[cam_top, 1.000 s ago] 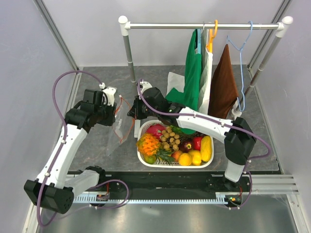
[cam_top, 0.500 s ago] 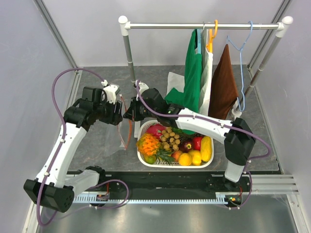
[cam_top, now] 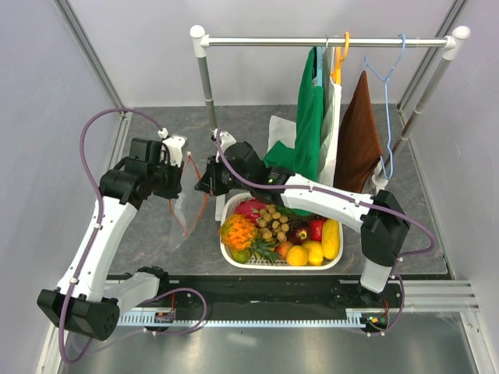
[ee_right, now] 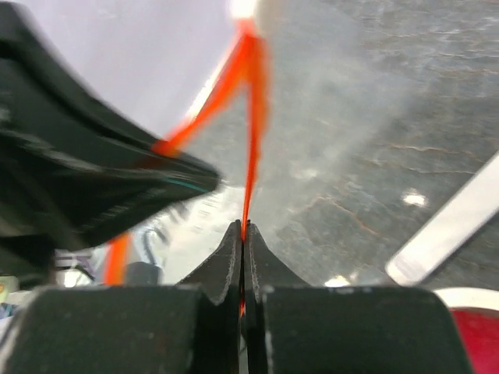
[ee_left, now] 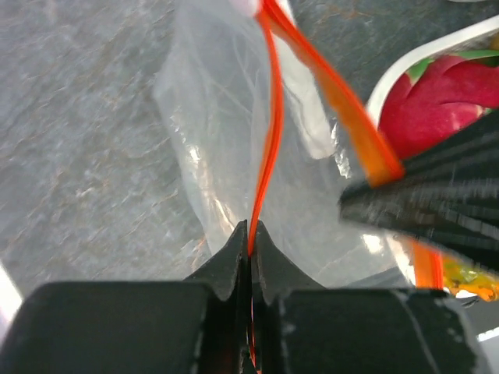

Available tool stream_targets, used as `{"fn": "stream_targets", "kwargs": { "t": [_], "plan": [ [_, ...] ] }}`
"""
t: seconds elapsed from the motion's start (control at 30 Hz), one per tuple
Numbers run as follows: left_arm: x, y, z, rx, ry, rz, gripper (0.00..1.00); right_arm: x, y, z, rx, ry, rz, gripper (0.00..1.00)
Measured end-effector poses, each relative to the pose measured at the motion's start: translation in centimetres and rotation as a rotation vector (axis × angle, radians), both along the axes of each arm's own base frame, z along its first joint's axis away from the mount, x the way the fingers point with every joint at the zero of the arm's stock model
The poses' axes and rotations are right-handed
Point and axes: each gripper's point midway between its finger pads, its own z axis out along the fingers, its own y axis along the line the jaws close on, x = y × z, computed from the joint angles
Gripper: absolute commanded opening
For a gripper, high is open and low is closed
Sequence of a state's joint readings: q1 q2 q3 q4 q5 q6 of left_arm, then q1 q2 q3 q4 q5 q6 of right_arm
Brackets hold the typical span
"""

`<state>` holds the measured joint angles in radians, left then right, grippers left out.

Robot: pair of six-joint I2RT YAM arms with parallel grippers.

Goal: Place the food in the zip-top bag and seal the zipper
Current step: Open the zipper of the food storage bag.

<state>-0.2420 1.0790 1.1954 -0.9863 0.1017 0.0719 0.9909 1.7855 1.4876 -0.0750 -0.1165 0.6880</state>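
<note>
The zip-top bag [cam_top: 187,214] hangs clear and limp between my two grippers, above the table left of the basket. My left gripper [cam_top: 185,176] is shut on one lip of its orange-red zipper [ee_left: 269,132], with the jaws pinched on the strip [ee_left: 251,236]. My right gripper [cam_top: 202,184] is shut on the other lip [ee_right: 249,156], and its jaws meet on the strip [ee_right: 243,231]. The bag's mouth is parted between them. The food lies in the white basket [cam_top: 228,204]: an orange pineapple [cam_top: 238,231] with a green crown and yellow lemon-like pieces [cam_top: 313,251].
The basket also holds a pink dragon fruit [cam_top: 250,207], brown longans [cam_top: 273,220] and a yellow mango [cam_top: 331,238]. Behind it stands a clothes rack [cam_top: 204,78] with green [cam_top: 309,125], white and brown [cam_top: 358,136] garments. A white cloth [cam_top: 282,128] lies at the back.
My left gripper, partly open before, shut on the bag's zipper strip and rose slightly. The right gripper kept its hold and the bag now hangs between both.
</note>
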Motion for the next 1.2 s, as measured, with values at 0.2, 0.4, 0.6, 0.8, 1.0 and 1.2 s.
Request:
{"fn": "stream_targets", "kwargs": {
  "t": [0.2,0.4,0.6,0.8,1.0,1.2],
  "plan": [
    [-0.6,3.0,2.5,0.087,-0.071,0.101,0.02,2.2,-2.2,-1.5,-0.082,-0.021,-0.039,0.00],
    [-0.8,5.0,3.3,0.139,-0.102,0.153,0.02,3.2,-3.4,-2.8,-0.138,-0.067,-0.034,0.00],
    [-0.4,5.4,2.7,0.158,-0.075,0.160,0.02,3.1,-3.5,-3.0,-0.163,-0.116,-0.001,0.00],
    [-0.1,5.1,2.3,0.138,-0.051,0.146,0.15,3.4,-3.7,-3.2,-0.196,-0.173,0.025,0.00],
    [-0.7,4.5,1.8,0.107,-0.011,0.107,0.41,4.1,-4.4,-3.4,-0.210,-0.163,-0.007,0.00],
    [-2.0,3.7,0.3,0.076,0.059,0.072,0.35,4.3,-4.6,-3.4,-0.189,-0.117,-0.039,0.00]
  ]
}}
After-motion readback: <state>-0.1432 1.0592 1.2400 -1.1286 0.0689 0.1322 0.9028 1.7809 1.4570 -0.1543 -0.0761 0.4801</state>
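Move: The bag's zipper is already spread between my two shut grippers, each pinching one lip near its middle. The right-hand lip is about 6 cm to the right of my left hand and 1 cm farther out. The zipper's white far end lies some 10 cm ahead of my left hand and 3 cm to its right. From my right hand, the fruit basket is roughly 20 cm right, 2 cm back and 20 cm below; the rack foot is 13 cm ahead and 3 cm right, 23 cm below. I pull the two lips apart: my left hand draws its lip about 5 cm left and 3 cm up while my right goes right, forward and down, some 3 cm each way, fingertips tipping about 10 degrees lower. After a short hold, my left fingers open and that hand eases down and back, a little to the right; my right keeps its pinch and gives a slight last tug. ##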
